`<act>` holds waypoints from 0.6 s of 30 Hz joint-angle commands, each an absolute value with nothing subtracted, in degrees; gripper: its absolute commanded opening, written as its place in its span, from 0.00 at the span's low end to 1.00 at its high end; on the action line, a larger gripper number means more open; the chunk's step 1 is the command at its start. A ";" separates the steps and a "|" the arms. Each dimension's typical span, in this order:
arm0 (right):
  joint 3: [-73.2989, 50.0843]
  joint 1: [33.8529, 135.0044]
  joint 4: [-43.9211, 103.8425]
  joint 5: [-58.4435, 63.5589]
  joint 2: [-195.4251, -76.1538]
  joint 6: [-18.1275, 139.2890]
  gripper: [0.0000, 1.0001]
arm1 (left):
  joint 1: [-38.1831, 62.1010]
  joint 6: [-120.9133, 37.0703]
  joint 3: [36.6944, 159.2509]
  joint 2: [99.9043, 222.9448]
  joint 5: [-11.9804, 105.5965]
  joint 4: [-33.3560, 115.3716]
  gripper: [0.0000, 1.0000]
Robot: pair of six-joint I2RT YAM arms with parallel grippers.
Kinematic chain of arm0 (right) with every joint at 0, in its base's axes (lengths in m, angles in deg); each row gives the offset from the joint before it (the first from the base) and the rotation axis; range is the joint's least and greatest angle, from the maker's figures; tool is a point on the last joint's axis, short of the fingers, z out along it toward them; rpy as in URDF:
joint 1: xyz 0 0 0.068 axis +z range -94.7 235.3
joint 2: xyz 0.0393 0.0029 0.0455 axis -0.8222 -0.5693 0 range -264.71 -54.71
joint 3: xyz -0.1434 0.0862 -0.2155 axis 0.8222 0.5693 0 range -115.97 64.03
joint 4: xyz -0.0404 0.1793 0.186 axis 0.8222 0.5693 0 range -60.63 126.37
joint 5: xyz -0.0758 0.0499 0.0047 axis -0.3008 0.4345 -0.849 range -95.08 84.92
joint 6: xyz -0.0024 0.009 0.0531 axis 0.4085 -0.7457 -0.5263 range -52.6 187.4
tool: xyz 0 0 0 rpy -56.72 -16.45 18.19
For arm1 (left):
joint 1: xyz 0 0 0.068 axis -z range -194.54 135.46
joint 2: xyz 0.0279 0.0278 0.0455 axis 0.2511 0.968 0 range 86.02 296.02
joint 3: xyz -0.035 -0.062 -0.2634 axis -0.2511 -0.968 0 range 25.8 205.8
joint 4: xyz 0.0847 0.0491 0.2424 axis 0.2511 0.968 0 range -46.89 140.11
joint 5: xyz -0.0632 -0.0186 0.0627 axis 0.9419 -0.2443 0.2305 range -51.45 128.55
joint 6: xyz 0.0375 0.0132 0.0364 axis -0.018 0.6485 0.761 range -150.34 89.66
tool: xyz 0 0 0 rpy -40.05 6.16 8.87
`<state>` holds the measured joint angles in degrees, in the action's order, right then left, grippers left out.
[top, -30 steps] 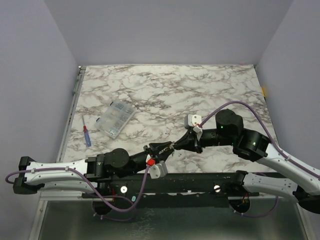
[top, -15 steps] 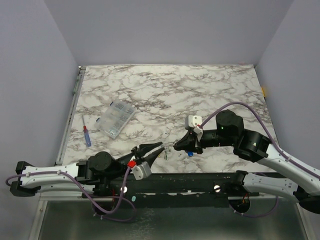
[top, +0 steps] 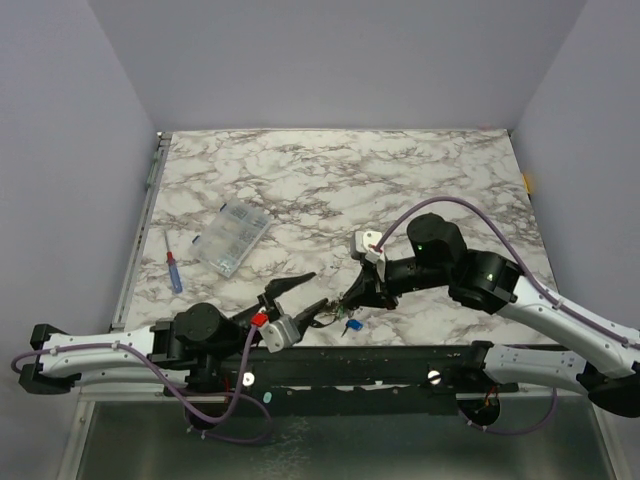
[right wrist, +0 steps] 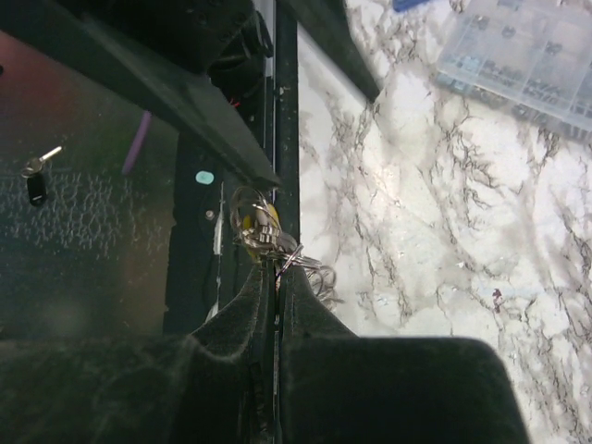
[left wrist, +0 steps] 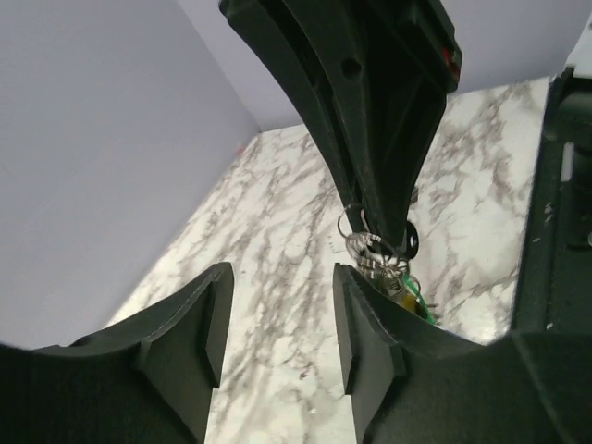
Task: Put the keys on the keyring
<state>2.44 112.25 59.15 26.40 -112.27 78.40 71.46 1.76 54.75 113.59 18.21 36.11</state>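
Note:
My right gripper (top: 345, 298) is shut on the keyring (right wrist: 310, 268), a bunch of pale wire loops pinched at its fingertips (right wrist: 280, 268). The keys hang from the ring well above the marble: a blue head (top: 350, 325), a green one (left wrist: 421, 303) and a yellow one (right wrist: 264, 220). My left gripper (top: 315, 290) stands open just left of the bunch with nothing between its fingers (left wrist: 282, 273). In the left wrist view the right gripper's fingers (left wrist: 370, 139) come down from above to the keyring (left wrist: 363, 242).
A clear compartment box (top: 232, 238) lies at the left of the marble table (top: 400, 180), with a red and blue screwdriver (top: 173, 270) beside it. The black mounting rail (top: 380, 365) runs along the near edge. A dark-headed key (right wrist: 35, 180) lies on the lower shelf.
My left gripper drew back to the left and opened wider, away from the bunch. My right gripper moved only a little with the keyring and hanging keys.

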 commanded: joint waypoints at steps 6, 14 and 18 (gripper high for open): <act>-0.45 112.43 60.71 28.66 -113.80 78.37 0.01 | 71.50 -9.15 63.74 114.95 23.93 43.62 0.84; -1.78 112.43 63.54 27.99 -114.24 79.39 0.01 | 71.49 -15.65 67.78 121.38 24.44 49.13 0.87; -2.08 112.43 64.73 27.36 -113.61 79.91 0.01 | 71.49 -17.78 67.33 122.94 25.77 48.66 0.84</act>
<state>0.32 112.25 62.80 26.75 -114.24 78.92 71.43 -13.44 66.62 121.59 23.19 46.58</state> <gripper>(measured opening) 0.036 0.856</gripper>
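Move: The keys on their keyring, pinched at the right fingertips, are roughly 6 cm to the left hand's right, 3 cm back and 2 cm below. From that hand, the blue key hangs some 8 cm right, 5 cm back and 7 cm below. For the right hand, the keys are about 1 cm to its left, level forward and 2 cm below. Left fingers open wide, arcing up about 4 cm, back, then down and right around the keys; right keeps pinching. ##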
